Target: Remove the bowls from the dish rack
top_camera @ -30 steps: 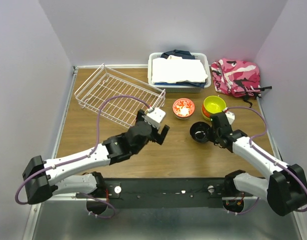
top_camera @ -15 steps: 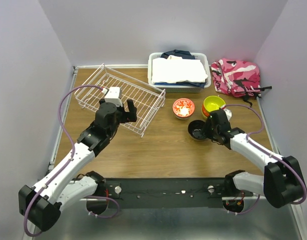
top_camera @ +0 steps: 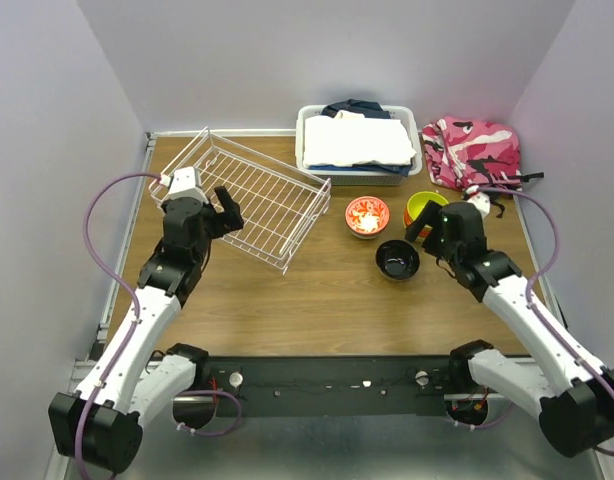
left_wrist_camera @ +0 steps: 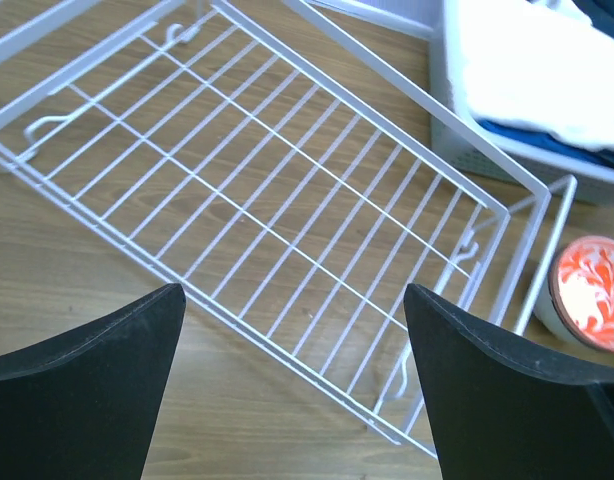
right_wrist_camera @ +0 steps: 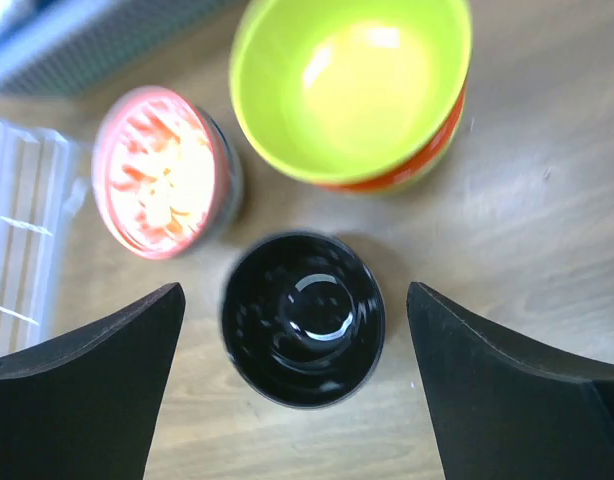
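Note:
The white wire dish rack (top_camera: 242, 195) (left_wrist_camera: 287, 200) lies at the back left with no bowl showing in it. My left gripper (top_camera: 227, 212) (left_wrist_camera: 292, 295) hangs open above its near edge. Bowls stand on the table right of the rack: a red-patterned bowl (top_camera: 367, 216) (left_wrist_camera: 592, 290) (right_wrist_camera: 162, 170), a lime-yellow bowl (top_camera: 425, 208) (right_wrist_camera: 352, 85) nested in an orange one, and a glossy dark bowl (top_camera: 398, 260) (right_wrist_camera: 302, 318). My right gripper (top_camera: 425, 238) (right_wrist_camera: 295, 295) is open above the dark bowl, its fingers wide apart on either side and clear of it.
A white-rimmed grey basket (top_camera: 357, 145) of folded cloth sits at the back, just behind the red-patterned bowl. A pink camouflage bag (top_camera: 477, 152) lies at the back right. Walls close in the table on three sides.
My right gripper has opened, let go of the dark bowl on the table and lifted away. My left arm has swung from the table's middle to the rack's left side.

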Robot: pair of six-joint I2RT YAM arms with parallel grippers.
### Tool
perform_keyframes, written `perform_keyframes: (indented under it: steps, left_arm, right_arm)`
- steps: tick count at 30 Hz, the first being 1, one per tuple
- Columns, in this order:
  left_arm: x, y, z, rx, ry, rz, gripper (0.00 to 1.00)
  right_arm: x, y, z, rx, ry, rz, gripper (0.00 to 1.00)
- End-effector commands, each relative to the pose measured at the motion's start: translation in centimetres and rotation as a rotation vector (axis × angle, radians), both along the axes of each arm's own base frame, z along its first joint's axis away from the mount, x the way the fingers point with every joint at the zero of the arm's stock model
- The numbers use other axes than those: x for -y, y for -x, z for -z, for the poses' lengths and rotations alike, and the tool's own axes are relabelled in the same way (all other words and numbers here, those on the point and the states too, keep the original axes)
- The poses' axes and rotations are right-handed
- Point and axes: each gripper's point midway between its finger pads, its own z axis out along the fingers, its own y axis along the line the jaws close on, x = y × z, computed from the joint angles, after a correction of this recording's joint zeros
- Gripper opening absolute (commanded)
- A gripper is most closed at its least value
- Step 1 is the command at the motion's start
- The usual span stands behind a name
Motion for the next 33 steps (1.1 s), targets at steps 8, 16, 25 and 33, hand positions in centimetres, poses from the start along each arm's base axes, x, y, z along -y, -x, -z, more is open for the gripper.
perform_keyframes:
  steps: [8, 16, 25, 33]
  left_arm:
    - [-2.9, 2.5, -4.1, -0.005, 0.172, -0.053, 0.99]
    - [-7.3, 7.3, -11.6, 0.16, -0.034, -0.172, 0.99]
    - [-12.3, 11.9, -16.2, 0.317, -0.135, -0.413, 0.99]
    - [-13.8, 12.4, -13.2, 0.356, -0.139, -0.511, 0.99]
  right_arm:
    - [5.6, 1.8, -13.6, 0.344, 0.153, 0.14, 1.0]
    - [8.5, 4.8, -18.6, 0.544, 0.226, 0.191, 1.0]
    - [9.5, 6.6, -20.1, 0.638, 0.264, 0.197, 1.0]
    - [10.3, 7.1, -19.5, 0.674, 0.288, 0.23, 1.0]
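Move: The right hand, empty, has the black bowl just released about 6 cm to its left, some 4 cm back and 13 cm below. The lime-topped bowl stack stands about 8 cm ahead of that hand and 1 cm to its right, the white-orange bowls 8 cm ahead and 14 cm left. The empty rack's middle is about 12 cm ahead of the left hand, 4 cm right and 19 cm below; from there the black bowl is about 45 cm right and 5 cm back. Upward, the empty right hand keeps rising off the black bowl, some 20 cm, drifting right and back as its fingers tip up about 35 degrees. The left hand first slides a few centimetres left in front of the rack, then climbs about 15 cm while drawing back and farther left, tipping up and turning counter-clockwise. Both grippers stay open. ##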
